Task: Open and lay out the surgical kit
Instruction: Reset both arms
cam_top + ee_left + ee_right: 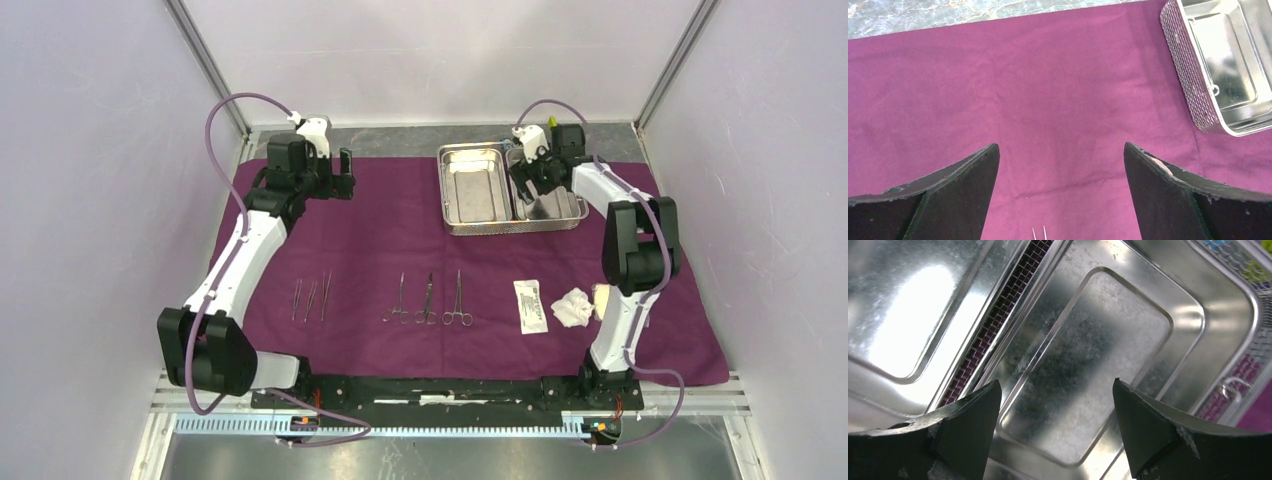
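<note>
The plum-purple cloth (400, 250) lies spread flat over the table. At its back stands the shiny two-compartment steel tray (475, 190). My right gripper (540, 198) hangs open over the tray's right compartment (1098, 340), whose floor is bare; nothing is between its jaws (1057, 385). My left gripper (345, 175) is open above bare cloth (1048, 90) at the back left, with the tray's mesh side (1193, 85) off to its right. Near the front lie three tweezers (311, 298), three scissor-handled instruments (428, 300), a white packet (531, 305) and gauze (574, 307).
Small blue and yellow-green blocks (1255, 267) sit just behind the tray's far mesh wall. Enclosure walls close in the left, right and back. A strip of grey table (948, 15) shows beyond the cloth's far edge.
</note>
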You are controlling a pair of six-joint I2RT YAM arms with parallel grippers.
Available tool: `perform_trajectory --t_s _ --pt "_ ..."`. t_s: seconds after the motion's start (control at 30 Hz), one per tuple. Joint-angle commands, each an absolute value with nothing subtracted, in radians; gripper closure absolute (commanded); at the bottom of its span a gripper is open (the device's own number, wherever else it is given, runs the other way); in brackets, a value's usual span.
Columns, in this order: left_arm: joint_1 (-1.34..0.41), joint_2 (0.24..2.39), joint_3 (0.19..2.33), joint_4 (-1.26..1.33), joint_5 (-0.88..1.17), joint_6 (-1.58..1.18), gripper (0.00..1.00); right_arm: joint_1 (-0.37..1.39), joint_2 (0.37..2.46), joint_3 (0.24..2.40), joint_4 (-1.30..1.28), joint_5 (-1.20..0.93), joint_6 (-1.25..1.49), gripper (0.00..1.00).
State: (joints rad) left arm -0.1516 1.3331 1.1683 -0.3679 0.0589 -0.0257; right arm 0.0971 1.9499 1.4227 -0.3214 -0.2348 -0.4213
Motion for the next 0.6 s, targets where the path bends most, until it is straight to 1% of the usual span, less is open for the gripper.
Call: perform_trajectory --t_s 0.0,0.23,0.57 --pt "-0.147 1.382 1.242 -0.394 0.086 -0.006 0.00 0.101 2.031 1.524 -0.362 -0.208 -0.451 0.12" --pt "-0.148 1.439 1.275 -0.423 0.091 0.030 0.00 0.122 2.147 1.623 -0.388 -0.201 -0.446 0.12" --pt "-0.147 1.470 1.294 -0.435 0.079 0.058 0.00 0.124 2.347 1.925 -0.453 -0.142 -0.433 0.11"
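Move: The empty steel tray's middle lies about 1 cm ahead of the right hand, 4 cm to its left and some 4 cm below; this hand is over the tray's right compartment. Beyond the far rim stand the blue block, about 14 cm ahead and 3 cm right, and the owl toy, 13 cm ahead and 3 cm left. From the left hand, the tray's middle is roughly 9 cm ahead, 36 cm right and 20 cm below. Sink the open right gripper about 4 cm into the tray's right compartment, then sweep it forward at that low height towards the far rim, some 6 cm in all. Meanwhile lower the open left gripper about 3 cm over the bare cloth, easing it slightly forward and tipping its fingers down a little. ##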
